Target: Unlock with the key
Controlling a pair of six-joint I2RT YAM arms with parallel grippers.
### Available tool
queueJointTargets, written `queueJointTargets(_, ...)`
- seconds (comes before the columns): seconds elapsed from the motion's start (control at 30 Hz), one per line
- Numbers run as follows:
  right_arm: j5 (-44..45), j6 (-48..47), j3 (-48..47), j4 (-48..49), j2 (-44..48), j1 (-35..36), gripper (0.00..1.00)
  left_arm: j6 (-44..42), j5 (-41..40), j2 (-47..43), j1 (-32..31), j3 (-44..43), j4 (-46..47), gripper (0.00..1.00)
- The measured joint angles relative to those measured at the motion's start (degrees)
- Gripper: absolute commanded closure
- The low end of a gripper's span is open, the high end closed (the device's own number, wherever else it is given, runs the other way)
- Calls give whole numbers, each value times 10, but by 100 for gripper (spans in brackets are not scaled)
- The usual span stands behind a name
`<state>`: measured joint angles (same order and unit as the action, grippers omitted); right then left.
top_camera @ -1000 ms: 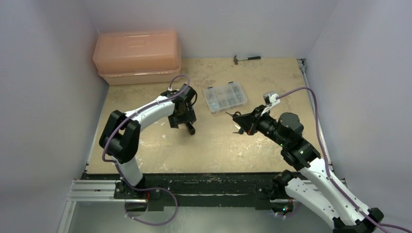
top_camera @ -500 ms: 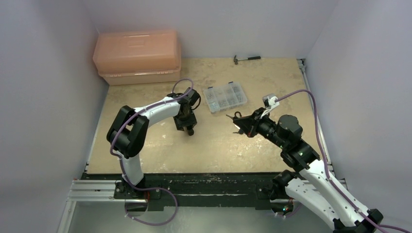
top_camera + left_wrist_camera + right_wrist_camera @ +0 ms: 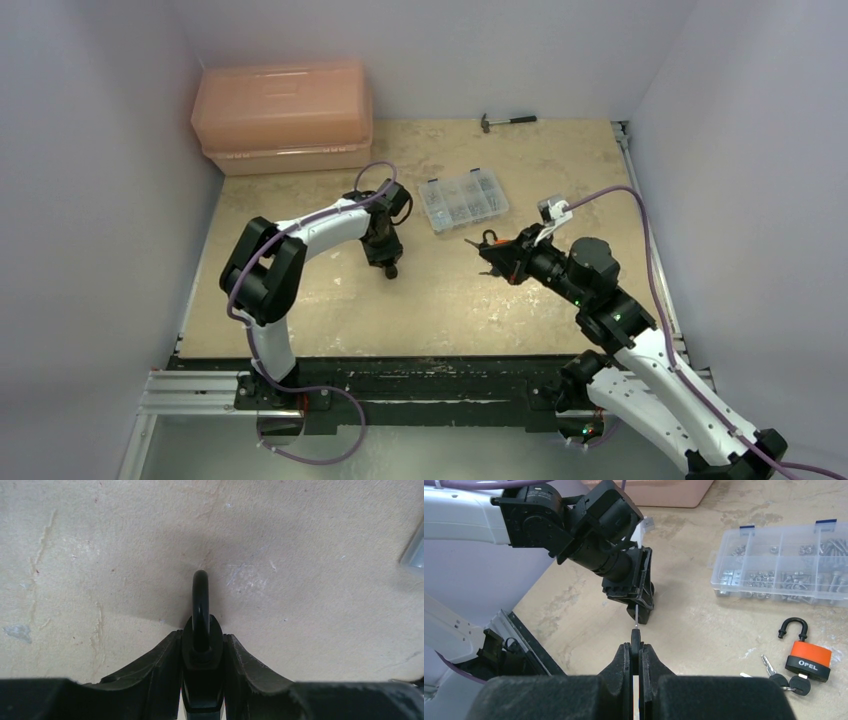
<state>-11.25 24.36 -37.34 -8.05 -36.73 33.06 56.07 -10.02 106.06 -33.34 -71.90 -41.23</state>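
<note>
A black padlock [image 3: 201, 652] stands on the table with its shackle [image 3: 200, 597] pointing away from the left wrist camera. My left gripper [image 3: 201, 637] is down over it, and both fingers press against the sides of its body. In the top view this gripper [image 3: 387, 262] is left of the table's centre. My right gripper [image 3: 636, 647] is shut on the key [image 3: 636, 641], pinching its black head. The thin metal blade [image 3: 636, 616] points at the black padlock [image 3: 644, 616], a short gap away. In the top view the right gripper [image 3: 487, 250] hovers right of centre.
An orange-and-black padlock [image 3: 808, 656] lies with its shackle open, and a bunch of keys [image 3: 781, 677] lies beside it, below my right gripper. A clear compartment box of screws [image 3: 462, 200] sits behind. A pink toolbox [image 3: 283, 118] and a hammer [image 3: 508, 121] are at the back.
My left gripper has lowered slightly over the black padlock and its jaws have closed onto the body. The right gripper has shifted slightly with the key held the same way.
</note>
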Motion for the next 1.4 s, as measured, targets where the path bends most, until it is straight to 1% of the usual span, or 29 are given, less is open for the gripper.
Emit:
queueJointTargets(0.27, 1, 0, 22, 25, 1, 5, 100, 45, 67, -32, 26, 29, 5, 100)
queueJointTargets(0.4, 11, -3, 42, 55, 13, 26, 100, 81, 107, -60, 40, 41, -2, 100)
queueJointTargets(0.5, 34, -12, 45, 71, 14, 60, 100, 97, 137, -62, 43, 39, -6, 100)
queueJointTargets(0.63, 71, -30, 45, 96, -4, 119, 100, 104, 183, -58, 45, 24, -38, 100)
queueJointTargets(0.83, 122, -56, 37, 117, -43, 176, 100, 114, 246, -55, 45, 18, -43, 100)
queueJointTargets(1.17, 229, -112, 12, 132, -113, 297, 100, 125, 299, -55, 52, 28, -34, 100)
queueJointTargets(1.3, 263, -129, 12, 133, -139, 330, 100, 124, 307, -55, 56, 33, -32, 100)
queueJointTargets(1.4, 289, -141, 8, 132, -179, 351, 100, 123, 309, -54, 59, 35, -31, 100)
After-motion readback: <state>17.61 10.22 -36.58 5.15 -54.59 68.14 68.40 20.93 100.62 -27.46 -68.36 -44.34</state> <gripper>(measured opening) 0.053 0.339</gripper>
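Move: The left fingers already grip the black padlock at table level. The key, held in the right fingers, is about 16 cm to that hand's right, 7 cm back and 23 cm higher. From the right hand the padlock is some 18 cm left, 9 cm ahead and 23 cm below. Down on the table, the orange padlock is about 14 cm ahead and 5 cm right, the loose keys 11 cm ahead and 3 cm right. Keeping its grip on the black padlock, the left hand lifts it off the table about 4 cm while drawing back and then right, towards the key. It swings the padlock's keyhole end out to the right, some 30 degrees. The right hand keeps hold of the key and carries it about 10 cm left, then sinks some 5 cm and draws back 4 cm, turning slightly counter-clockwise and rolling left side down; the key doesn't reach the padlock yet. ##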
